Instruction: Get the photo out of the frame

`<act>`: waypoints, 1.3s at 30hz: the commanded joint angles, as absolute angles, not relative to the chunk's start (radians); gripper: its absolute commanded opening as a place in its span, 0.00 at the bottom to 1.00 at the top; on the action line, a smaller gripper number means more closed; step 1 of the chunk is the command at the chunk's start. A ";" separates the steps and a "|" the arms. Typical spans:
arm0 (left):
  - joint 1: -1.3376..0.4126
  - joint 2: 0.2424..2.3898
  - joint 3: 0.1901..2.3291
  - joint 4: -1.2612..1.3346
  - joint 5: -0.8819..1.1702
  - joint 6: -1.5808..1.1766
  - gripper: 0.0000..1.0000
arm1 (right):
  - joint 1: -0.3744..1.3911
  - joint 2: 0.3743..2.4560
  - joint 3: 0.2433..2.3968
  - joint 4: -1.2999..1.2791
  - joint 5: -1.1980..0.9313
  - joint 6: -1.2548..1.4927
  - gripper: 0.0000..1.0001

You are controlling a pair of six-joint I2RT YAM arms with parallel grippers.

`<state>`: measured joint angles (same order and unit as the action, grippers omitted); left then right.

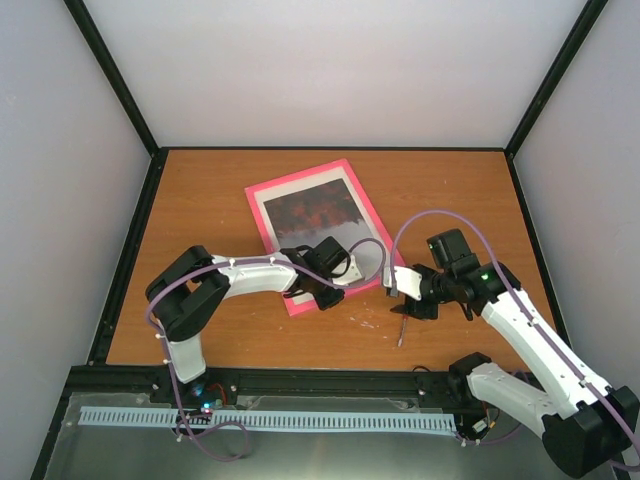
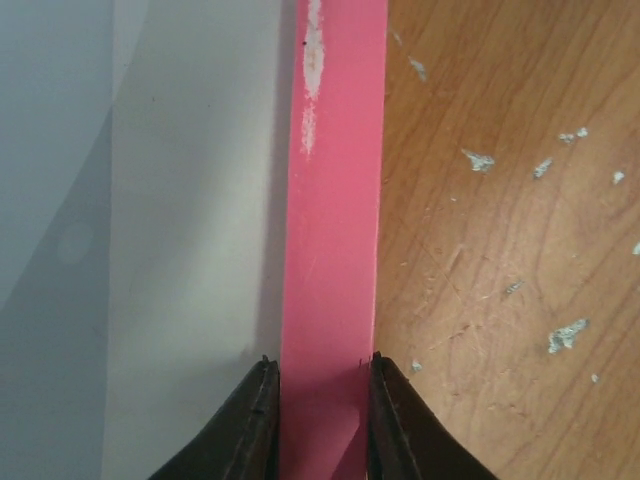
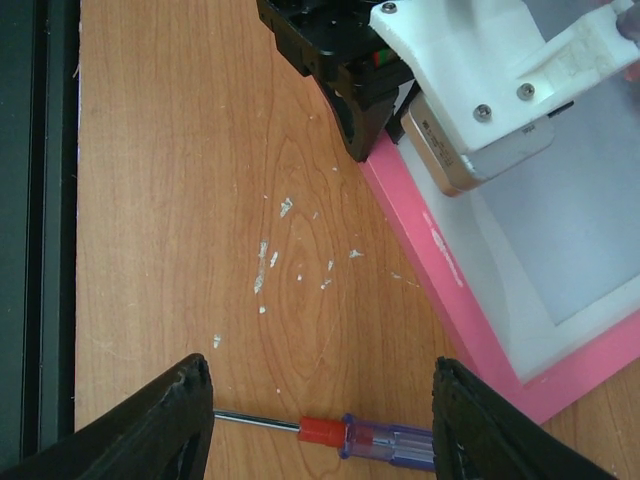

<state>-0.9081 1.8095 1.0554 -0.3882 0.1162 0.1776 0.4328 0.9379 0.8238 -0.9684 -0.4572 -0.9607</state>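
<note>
The frame (image 1: pixel 362 203), with a bright pink border, lies flat in the middle of the table. The photo (image 1: pixel 308 212) sits inside it, dark red-black at the far end and pale at the near end. My left gripper (image 1: pixel 322 280) is near the middle of the frame's near edge. In the left wrist view its fingers (image 2: pixel 258 425) stand on either side of the pink border (image 2: pixel 335 250) and touch both its edges. My right gripper (image 3: pixel 320 415) is partly open well above the table, to the right of the frame.
A small screwdriver (image 3: pixel 400 443) with a red collar and clear blue handle lies on the wood below my right fingers; it also shows in the top view (image 1: pixel 401 326). The left arm's wrist (image 3: pixel 480 70) hangs over the frame's near edge. Black posts and grey walls ring the table.
</note>
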 commanded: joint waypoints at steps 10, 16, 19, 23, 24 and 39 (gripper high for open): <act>-0.921 1.757 1.143 -0.481 0.137 0.148 0.01 | 0.437 0.756 0.675 -0.749 -0.269 -1.170 0.58; -0.912 1.728 1.239 -0.541 0.177 0.148 0.01 | 0.439 0.729 0.591 -0.578 -0.231 -1.319 0.57; -0.905 1.714 1.277 -0.566 0.199 0.147 0.01 | 0.439 0.730 0.556 -0.535 -0.242 -1.403 0.57; -0.902 1.696 1.324 -0.608 0.226 0.155 0.01 | 0.440 0.756 0.528 -0.436 -0.240 -1.460 0.62; -0.902 1.693 1.334 -0.616 0.232 0.157 0.01 | 0.439 0.763 0.521 -0.405 -0.232 -1.467 0.63; -0.901 1.643 1.409 -0.663 0.289 0.172 0.01 | 0.441 0.923 0.470 -0.143 -0.164 -1.566 0.63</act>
<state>-0.9005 1.7123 1.3300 -0.7071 0.2661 0.1390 0.4332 0.8848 0.4843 -0.2630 -0.1902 -1.5364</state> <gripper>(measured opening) 0.210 0.632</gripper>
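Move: The left fingers are already shut on the frame's near edge, about midway along it; the frame's near right corner lies some 7 cm ahead of that hand and 14 cm to its right. From the open right hand, this corner is about 12 cm ahead, 2 cm right and 14 cm below; the pinched spot is roughly 5 cm ahead, 12 cm left and 13 cm below; the screwdriver's middle is 2 cm ahead, 3 cm right and 15 cm below. Up about 10 cm and a little to the right goes the left hand after a short pause, keeping its pinch on the frame's near edge and raising it. Meanwhile the right hand reaches forward some 8 cm and sinks about 3 cm towards the rising near right part of the frame, its wrist swinging up by roughly 45 degrees so the fingers point more forward, still open with the pink edge between them in its view. ##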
